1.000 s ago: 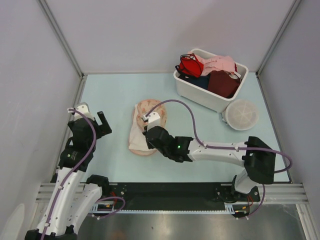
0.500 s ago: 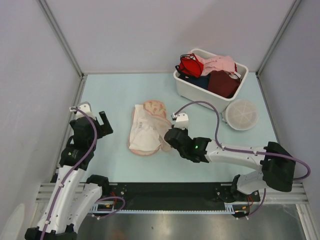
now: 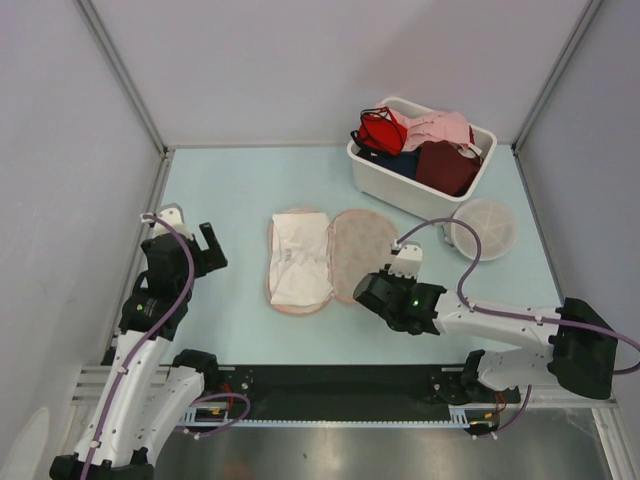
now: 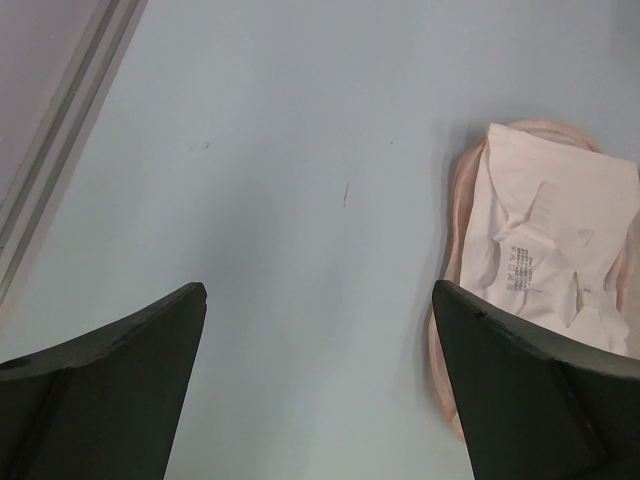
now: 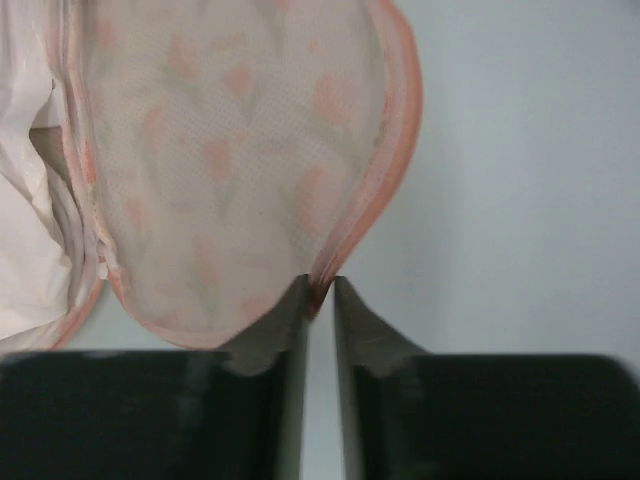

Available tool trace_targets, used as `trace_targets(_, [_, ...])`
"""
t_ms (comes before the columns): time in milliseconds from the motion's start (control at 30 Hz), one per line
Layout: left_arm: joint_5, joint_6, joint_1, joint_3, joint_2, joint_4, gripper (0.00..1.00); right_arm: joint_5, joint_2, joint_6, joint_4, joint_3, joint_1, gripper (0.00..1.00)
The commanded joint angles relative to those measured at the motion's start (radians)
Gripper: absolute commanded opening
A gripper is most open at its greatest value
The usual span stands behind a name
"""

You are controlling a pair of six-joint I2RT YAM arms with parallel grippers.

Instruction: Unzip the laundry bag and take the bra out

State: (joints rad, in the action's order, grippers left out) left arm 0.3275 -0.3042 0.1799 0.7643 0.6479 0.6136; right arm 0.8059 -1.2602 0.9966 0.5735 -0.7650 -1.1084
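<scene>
The laundry bag (image 3: pixel 362 255) lies opened flat in the middle of the table, its mesh-lined flap spread to the right. The white bra (image 3: pixel 300 260) rests folded on the bag's left half. My right gripper (image 3: pixel 370 290) is at the flap's near edge. In the right wrist view the jaws (image 5: pixel 320 285) stand a narrow crack apart, with the flap's pink rim (image 5: pixel 345 250) still between the tips. The bra's edge (image 5: pixel 25 230) shows at the left. My left gripper (image 3: pixel 205 245) hangs wide open and empty left of the bag, with the bra (image 4: pixel 550 230) off to its right.
A white bin (image 3: pixel 400 190) at the back right holds a red bra (image 3: pixel 380 130), a pale pink garment (image 3: pixel 440 128) and dark maroon cloth (image 3: pixel 445 165). A round white mesh disc (image 3: pixel 483 228) lies beside the bin. Enclosure walls close off the left, back and right.
My right gripper pulled the bag's top flap over to the right, laying it flat and uncovering the white bra. Its jaws have parted slightly. The left arm has stayed put.
</scene>
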Motion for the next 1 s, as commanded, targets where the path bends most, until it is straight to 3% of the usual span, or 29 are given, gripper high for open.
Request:
trace_targets(0, [-0.021, 0.022, -0.010, -0.010, -0.002, -0.029, 1.00, 0.107, 0.088, 0.143, 0.162, -0.002, 0.002, 0.37])
trace_targets(33, [-0.024, 0.022, -0.010, -0.010, -0.001, -0.031, 0.99, 0.114, 0.102, 0.145, 0.175, -0.002, 0.002, 0.56])
trace_targets(133, [-0.022, 0.022, -0.010, -0.010, -0.007, -0.031, 1.00, 0.137, 0.154, 0.120, 0.203, -0.020, 0.002, 0.79])
trace_targets(300, [-0.027, 0.024, -0.010, -0.011, -0.014, -0.031, 1.00, 0.125, 0.200, -0.051, 0.123, -0.078, 0.002, 0.84])
trace_targets(333, [-0.027, 0.024, -0.010, -0.011, -0.014, -0.031, 1.00, 0.110, 0.200, -0.153, 0.089, -0.086, 0.005, 0.84])
trace_targets(533, [-0.031, 0.023, -0.010, -0.013, -0.017, -0.034, 1.00, -0.060, 0.102, -0.375, -0.138, -0.199, 0.016, 0.86])
trace_targets(700, [-0.044, 0.028, -0.010, -0.014, -0.025, -0.035, 1.00, -0.223, -0.132, -0.484, -0.242, -0.341, 0.027, 0.87])
trace_targets(967, [-0.067, 0.030, -0.010, -0.017, -0.030, -0.041, 1.00, -0.398, -0.510, -0.506, -0.261, -0.632, 0.048, 0.89])
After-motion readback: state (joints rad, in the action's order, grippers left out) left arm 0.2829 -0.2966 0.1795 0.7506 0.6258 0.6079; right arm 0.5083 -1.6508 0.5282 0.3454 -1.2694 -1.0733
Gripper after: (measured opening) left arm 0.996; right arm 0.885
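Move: The white bra lies in the open laundry bag, its middle about 19 cm left of the right hand, 5 cm ahead and 4 cm lower. The right fingers are at the edge of the turned-back flap, whose middle is some 5 cm ahead and 4 cm left; the clothes basket stands about 29 cm ahead and 11 cm right. From the left hand the bra is roughly 22 cm right, 2 cm ahead, 15 cm down. Right fingers release the flap, rise 9 cm, then swing some 20 cm left and forward over the bra. ##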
